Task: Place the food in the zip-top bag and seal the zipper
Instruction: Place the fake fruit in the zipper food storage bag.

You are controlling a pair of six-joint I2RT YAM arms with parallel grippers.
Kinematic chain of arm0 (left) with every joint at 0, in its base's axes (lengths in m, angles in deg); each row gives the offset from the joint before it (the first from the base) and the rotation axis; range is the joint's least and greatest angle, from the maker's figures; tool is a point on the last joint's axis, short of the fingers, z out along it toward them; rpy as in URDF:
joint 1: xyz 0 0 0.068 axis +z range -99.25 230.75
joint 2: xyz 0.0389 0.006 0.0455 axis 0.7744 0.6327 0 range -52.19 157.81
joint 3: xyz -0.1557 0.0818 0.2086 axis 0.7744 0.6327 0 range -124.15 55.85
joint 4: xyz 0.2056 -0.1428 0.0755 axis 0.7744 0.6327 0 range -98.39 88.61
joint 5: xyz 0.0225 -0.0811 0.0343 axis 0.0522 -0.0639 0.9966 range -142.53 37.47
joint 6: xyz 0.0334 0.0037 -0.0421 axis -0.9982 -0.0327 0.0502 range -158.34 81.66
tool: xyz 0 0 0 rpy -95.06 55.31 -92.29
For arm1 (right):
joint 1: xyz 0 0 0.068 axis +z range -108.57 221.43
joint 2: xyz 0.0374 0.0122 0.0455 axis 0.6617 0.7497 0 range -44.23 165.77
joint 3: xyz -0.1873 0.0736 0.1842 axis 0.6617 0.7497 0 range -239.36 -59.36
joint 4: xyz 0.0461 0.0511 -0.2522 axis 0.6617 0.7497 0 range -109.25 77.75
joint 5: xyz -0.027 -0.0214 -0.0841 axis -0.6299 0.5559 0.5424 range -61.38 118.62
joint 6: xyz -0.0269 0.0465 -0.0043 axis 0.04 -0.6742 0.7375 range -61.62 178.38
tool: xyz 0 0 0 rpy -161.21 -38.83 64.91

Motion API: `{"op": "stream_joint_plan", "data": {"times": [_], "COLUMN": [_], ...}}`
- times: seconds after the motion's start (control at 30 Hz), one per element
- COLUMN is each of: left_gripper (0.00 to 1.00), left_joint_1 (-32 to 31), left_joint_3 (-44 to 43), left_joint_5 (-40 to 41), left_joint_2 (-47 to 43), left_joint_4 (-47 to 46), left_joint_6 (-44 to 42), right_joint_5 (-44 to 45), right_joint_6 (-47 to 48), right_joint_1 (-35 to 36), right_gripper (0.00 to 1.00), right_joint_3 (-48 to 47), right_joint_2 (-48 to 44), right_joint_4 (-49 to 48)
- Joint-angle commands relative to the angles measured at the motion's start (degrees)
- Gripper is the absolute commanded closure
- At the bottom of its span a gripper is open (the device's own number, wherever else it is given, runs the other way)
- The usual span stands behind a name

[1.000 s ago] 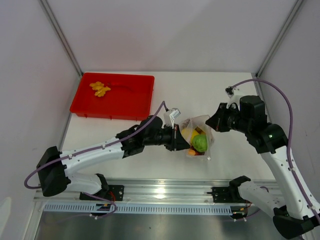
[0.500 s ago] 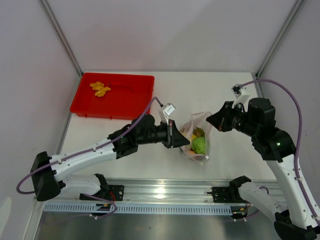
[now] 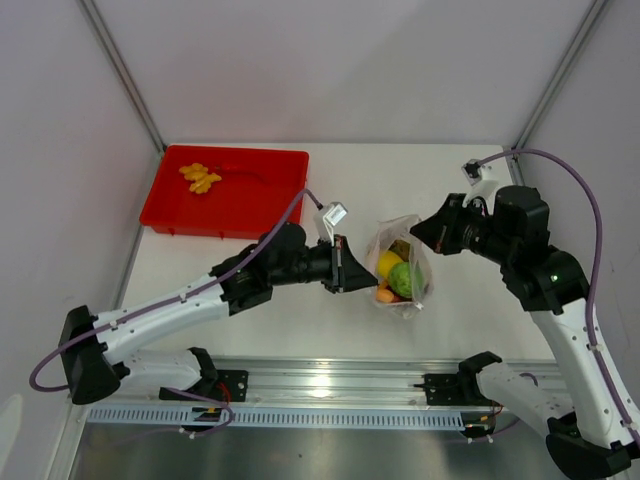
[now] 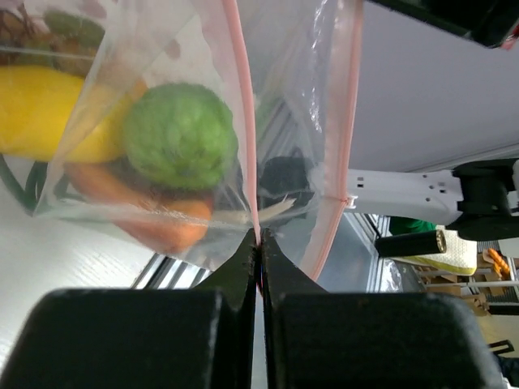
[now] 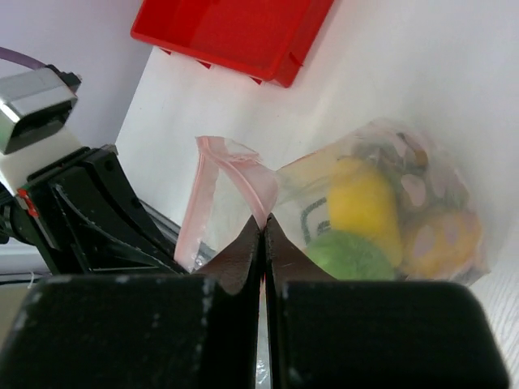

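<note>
The zip-top bag (image 3: 403, 272) hangs just above the table between my two grippers, with a yellow lemon (image 3: 388, 263), a green cabbage (image 3: 403, 279) and orange pieces (image 3: 385, 295) of the food inside. My left gripper (image 3: 348, 266) is shut on one pink zipper (image 4: 240, 105) strip; its fingertips pinch the strip at the left gripper (image 4: 259, 240). A second pink strip (image 4: 345, 121) stands apart from the first. My right gripper (image 3: 418, 232) is shut on the folded pink corner (image 5: 243, 174), seen at the right gripper (image 5: 263, 220). The cabbage (image 4: 180, 135) presses against the film.
A red tray (image 3: 250, 205) sits at the back left with a small yellow food piece (image 3: 200, 177) in it. The tray (image 5: 235, 32) also shows beyond the bag in the right wrist view. Cage posts stand at both back corners.
Both grippers kept their pinch. Both grippers rose a little, and the bag swung and turned between them.
</note>
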Motion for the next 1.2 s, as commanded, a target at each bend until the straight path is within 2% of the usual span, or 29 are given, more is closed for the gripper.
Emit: {"op": "stream_joint_plan", "data": {"times": [0.0, 0.1, 0.23, 0.43, 0.6, 0.8, 0.83, 0.9, 0.97, 1.0, 1.1, 1.17], "left_gripper": [0.99, 1.0, 0.99, 0.99, 1.0, 0.99, 0.93, 0.66, 0.54, 0.39, 0.12, 0.06], "left_joint_1": [0.58, 2.07, 2.87, 1.99, 2.17, 2.87, 3.13, 3.31, 3.48, 3.48, 3.48, 3.57], "left_joint_3": [1.41, 7.29, 8.64, 1.69, 3.27, 6.88, 6.79, 6.44, 5.56, 5.21, 4.59, 5.29], "left_joint_5": [-0.06, -2.51, -4.45, -3.49, -1.55, -0.41, -0.15, 0.91, 0.56, 0.65, 1.43, 1.96], "left_joint_2": [-1.72, -0.05, -0.04, -4.08, -6.1, -9.7, -10.32, -12.08, -13.22, -13.4, -14.19, -14.98], "left_joint_4": [-1.53, -6.27, -9.36, -4.53, -1.81, -2.68, -2.07, -1.01, -0.74, -0.13, 1.8, 1.98], "left_joint_6": [-0.43, 3.61, 5.47, 0.9, -0.51, -1.56, -2.52, -3.32, -5.08, -5.52, -6.58, -7.1], "right_joint_5": [0.44, -0.87, -1.32, -0.88, 0.0, 0.27, 0.27, 0.27, 0.27, 0.18, -0.26, -0.44], "right_joint_6": [0.31, -0.57, -0.84, -0.31, 0.66, 1.01, 0.93, 1.01, 0.93, 0.84, 0.66, 0.66], "right_joint_1": [-0.18, -0.09, -0.18, -0.09, -0.18, -0.09, -0.09, -0.18, -0.18, -0.09, -0.18, -0.18], "right_gripper": [1.0, 1.0, 1.0, 1.0, 1.0, 1.0, 1.0, 1.0, 1.0, 1.0, 1.0, 1.0], "right_joint_3": [-0.04, 5.23, 8.23, 2.61, -0.91, -0.03, 0.4, 0.76, 1.2, 1.2, 1.29, 1.11], "right_joint_2": [-0.96, -0.52, 0.26, 1.32, 1.15, 0.88, 0.88, 0.8, 0.88, 0.97, 0.88, 0.8], "right_joint_4": [-2.1, -4.21, -6.41, -5.1, -3.34, -2.81, -2.89, -3.16, -3.33, -3.42, -3.6, -3.42]}}
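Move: The zip-top bag's food-filled body lies about 7 cm ahead of the left hand, 6 cm to its right and some 17 below; the rim is still pinched by both hands. In the bag, the green fruit sits about 6 ahead and 7 right of the left hand, the yellow fruit 9 ahead and 4 right, both some 17 below. From the right hand the filled body is nearly straight below, about 24 cm down and 1 back. The bag, still pinched by its zipper rim at both sides, is dipped about 5 cm and lifted again by the two hands together. Then the left hand draws off to the left, about 5 cm in all, rising slightly at the end, and its fingers open wide and let go of the rim. The right hand keeps its pinch, ending a little lower than it began and nearly still. ##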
